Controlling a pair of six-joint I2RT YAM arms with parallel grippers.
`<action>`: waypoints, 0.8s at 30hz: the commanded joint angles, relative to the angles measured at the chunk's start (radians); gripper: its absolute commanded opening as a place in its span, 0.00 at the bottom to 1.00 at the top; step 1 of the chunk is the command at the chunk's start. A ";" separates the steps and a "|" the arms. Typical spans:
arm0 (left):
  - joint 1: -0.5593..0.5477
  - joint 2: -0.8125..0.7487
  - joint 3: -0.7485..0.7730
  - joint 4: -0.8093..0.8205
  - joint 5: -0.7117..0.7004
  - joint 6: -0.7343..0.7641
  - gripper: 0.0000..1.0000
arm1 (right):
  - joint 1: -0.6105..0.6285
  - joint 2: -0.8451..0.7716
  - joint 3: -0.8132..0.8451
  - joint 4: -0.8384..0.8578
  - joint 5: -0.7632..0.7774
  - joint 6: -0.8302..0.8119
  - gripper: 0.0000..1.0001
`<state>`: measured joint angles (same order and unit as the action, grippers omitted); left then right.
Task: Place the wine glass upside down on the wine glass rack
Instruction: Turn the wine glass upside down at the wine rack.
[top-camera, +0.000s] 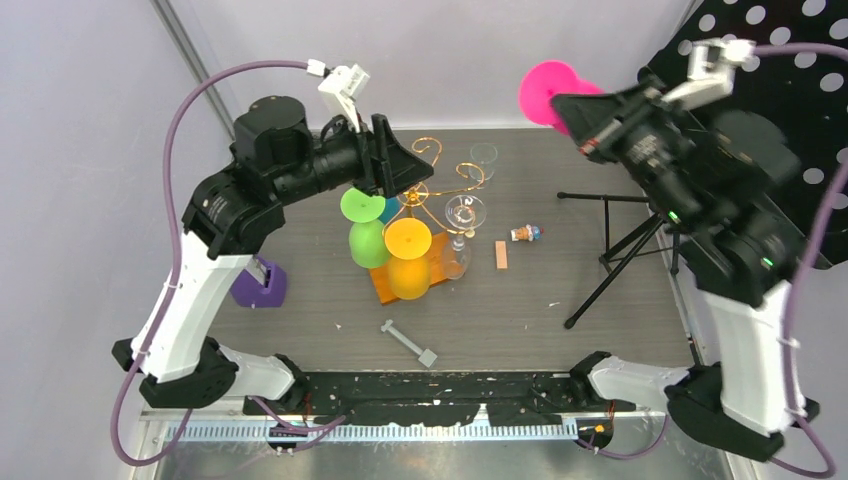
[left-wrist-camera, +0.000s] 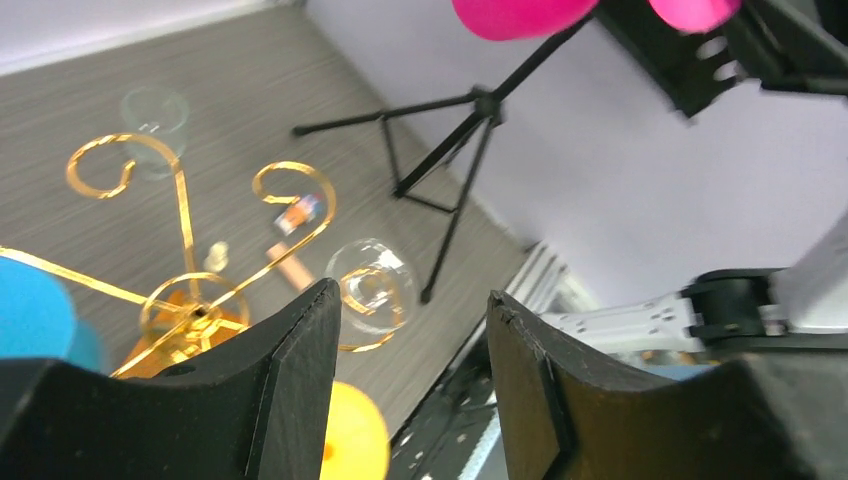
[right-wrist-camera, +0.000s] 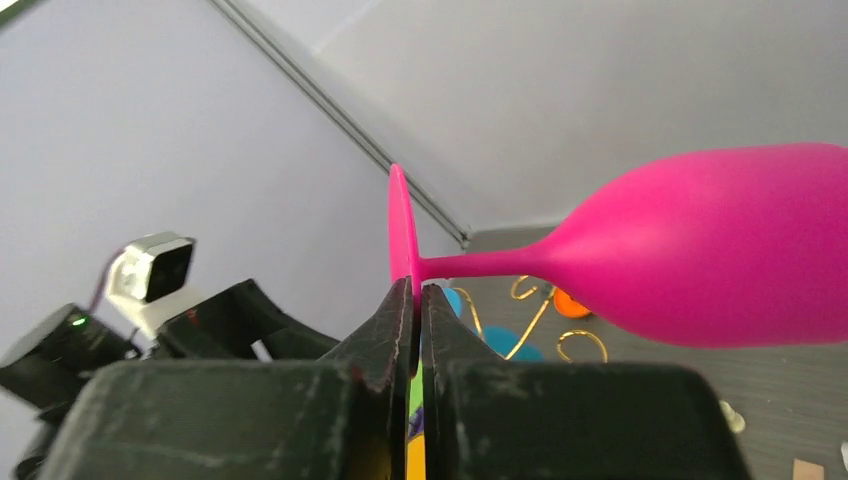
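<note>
The pink wine glass (top-camera: 545, 92) is held tilted, foot up, high at the back right, and my right gripper (top-camera: 572, 108) is shut on the edge of its round foot. In the right wrist view the gripper (right-wrist-camera: 415, 292) pinches the foot, and the bowl (right-wrist-camera: 700, 250) points right. The wine glass rack (top-camera: 442, 185) is gold wire on an orange base (top-camera: 383, 287) at mid-table. Green (top-camera: 365, 235), yellow (top-camera: 408, 262) and clear (top-camera: 463, 215) glasses hang on it upside down. My left gripper (top-camera: 415, 172) hovers over the rack, open and empty (left-wrist-camera: 410, 300), with the gold scrolls (left-wrist-camera: 190, 230) below.
A black tripod (top-camera: 620, 240) stands right of the rack, under the right arm. A clear tumbler (top-camera: 483, 158) sits behind the rack. A purple block (top-camera: 262, 283), a grey bolt-shaped part (top-camera: 408, 342), a small wooden block (top-camera: 501, 255) and a tiny figure (top-camera: 525, 233) lie on the table.
</note>
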<state>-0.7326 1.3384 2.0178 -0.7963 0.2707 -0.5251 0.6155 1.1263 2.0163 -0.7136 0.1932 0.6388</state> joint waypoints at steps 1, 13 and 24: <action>0.004 0.013 0.021 -0.147 -0.115 0.143 0.53 | -0.157 0.073 -0.078 0.041 -0.383 0.076 0.05; 0.004 0.169 0.085 -0.276 -0.238 0.199 0.43 | -0.303 0.131 -0.296 0.207 -0.634 0.156 0.06; 0.001 0.286 0.200 -0.377 -0.409 0.252 0.31 | -0.321 0.158 -0.356 0.263 -0.710 0.175 0.05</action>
<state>-0.7326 1.6291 2.1765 -1.1400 -0.0486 -0.3084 0.3016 1.2831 1.6711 -0.5308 -0.4675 0.7971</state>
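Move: The right hand already holds the pink wine glass by its foot; the rack's empty right-hand hook lies about 11 cm ahead, 11 cm left and 25 cm below it, with the hanging clear glass some 6 cm nearer the bases than that hook. From the open left hand, the rack's top centre is roughly 8 cm straight ahead and 17 cm below, the yellow glass about 2 cm ahead, 1 cm left and 19 cm below. Right lowers the held glass some 14 cm, forward-left towards the hook; left sinks forward towards rack centre, fingers narrowing. ##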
